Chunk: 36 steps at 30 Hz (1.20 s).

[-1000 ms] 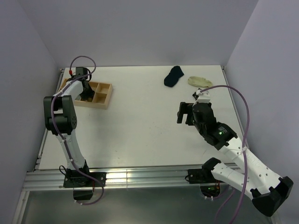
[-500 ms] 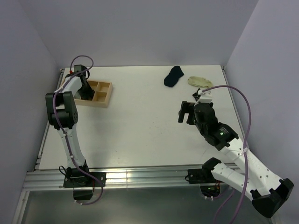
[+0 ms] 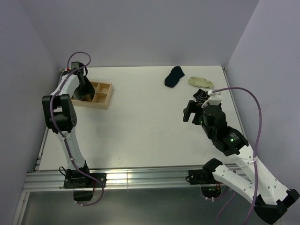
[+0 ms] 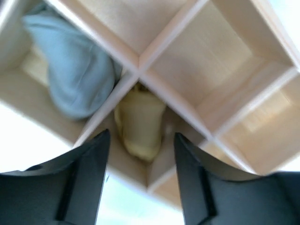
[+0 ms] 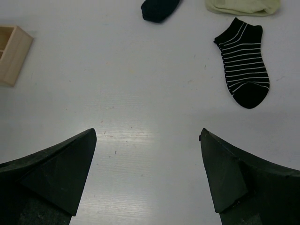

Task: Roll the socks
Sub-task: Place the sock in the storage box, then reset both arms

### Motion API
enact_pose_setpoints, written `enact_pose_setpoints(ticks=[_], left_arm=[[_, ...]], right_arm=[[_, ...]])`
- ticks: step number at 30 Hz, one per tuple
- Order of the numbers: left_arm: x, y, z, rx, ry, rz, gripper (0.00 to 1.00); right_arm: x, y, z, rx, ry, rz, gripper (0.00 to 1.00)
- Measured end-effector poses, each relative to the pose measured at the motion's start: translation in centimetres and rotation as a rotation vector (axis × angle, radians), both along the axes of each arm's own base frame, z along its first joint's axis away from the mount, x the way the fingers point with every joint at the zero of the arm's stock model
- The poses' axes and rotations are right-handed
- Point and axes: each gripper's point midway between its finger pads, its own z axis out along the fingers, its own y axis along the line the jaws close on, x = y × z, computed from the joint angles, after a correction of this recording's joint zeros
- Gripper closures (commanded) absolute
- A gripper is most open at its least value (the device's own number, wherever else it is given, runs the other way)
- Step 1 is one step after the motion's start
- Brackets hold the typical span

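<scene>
My left gripper [image 3: 83, 89] hangs over a wooden divided box [image 3: 109, 97] at the far left. Its jaws are open on either side of a rolled mustard-yellow sock [image 4: 139, 123], which lies in one compartment with gaps at both sides. A rolled light grey sock [image 4: 77, 75] fills the compartment beside it. My right gripper [image 3: 189, 111] is open above bare table at the right. Beyond it lie a black-and-white striped sock [image 5: 243, 65], a navy sock [image 3: 174, 76] and a cream sock [image 3: 200, 82], all flat.
The box's dividers [image 4: 185, 110] form a cross, and four compartments show bare wood. A corner of the box [image 5: 11, 54] shows at the left in the right wrist view. Walls close in the table on the left, back and right.
My left gripper has opened, and the mustard-yellow sock now lies free in its compartment. The right arm has shifted slightly right and further back, so the striped sock shows more.
</scene>
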Motion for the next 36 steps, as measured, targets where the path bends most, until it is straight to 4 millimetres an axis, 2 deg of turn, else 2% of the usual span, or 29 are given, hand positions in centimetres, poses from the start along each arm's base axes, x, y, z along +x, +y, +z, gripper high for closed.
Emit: enact_pose_setpoints(ticks=[3,5,7,10,12,13,16,18,21,24,27,31,36], left_arm=[[-0.5,0.0,2.4,0.000,-0.027,0.003,0.29],[-0.8,-0.2,4.9,-0.004,-0.066,0.001,0.24],[-1.2,-0.4,8.1,-0.012,-0.126,0.005,0.19],[-2.8,-0.7,14.1,-0.015,-0.262,0.009,0.13],[-5.3,-0.9,18.8,-0.006,-0.377,0.013,0.12],[-6.6,-0.9,20.9,0.004,-0.440,0.016,0.08],[-11.9,-0.7,27.2,0.038,-0.645,0.040,0.04],[-15.9,-0.3,30.6,0.069,-0.775,0.072,0.03],[-22.1,0.7,34.3,0.132,-0.954,0.144,0.03],[-27.3,1.9,35.9,0.188,-1.075,0.226,0.02],[-30.5,3.0,34.7,0.237,-1.109,0.290,0.00],[-33.8,3.8,32.4,0.283,-1.118,0.342,0.00],[-36.6,4.4,31.1,0.311,-1.155,0.385,0.00]], right_arm=[[-0.5,-0.6,1.4,0.007,-0.030,-0.009,0.02],[-0.9,-1.2,2.9,0.016,-0.064,-0.022,0.02],[-1.5,-2.0,4.6,0.027,-0.105,-0.037,0.02],[-2.6,-3.5,7.1,0.042,-0.171,-0.070,0.01],[-3.5,-4.7,9.0,0.057,-0.225,-0.096,0.00],[-4.2,-5.5,10.2,0.067,-0.264,-0.114,0.00],[-5.9,-7.7,12.8,0.093,-0.353,-0.165,0.00],[-7.3,-9.3,14.0,0.109,-0.410,-0.204,0.00],[-8.9,-11.4,14.7,0.107,-0.466,-0.252,0.00],[-10.3,-13.1,15.2,0.088,-0.512,-0.287,0.00],[-11.3,-14.4,15.5,0.058,-0.541,-0.318,0.00],[-11.8,-15.3,15.6,0.021,-0.565,-0.343,0.00],[-11.9,-15.7,15.1,-0.003,-0.568,-0.352,0.00]])
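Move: The yellow sock sits in the storage box about 4 cm below the left hand and 2 cm ahead. In the same row, the light grey sock is 8 cm to its left and the dark grey sock some 15 cm, each slightly farther out. From the right hand the yellow sock lies roughly 25 cm ahead, 60 cm left and 22 cm down; the striped sock is about 20 cm ahead, 11 cm right and 24 cm down. Left hand rises and backs some 35 cm off the box, opening wider, tilting level; right withdraws rightward, up, back. ##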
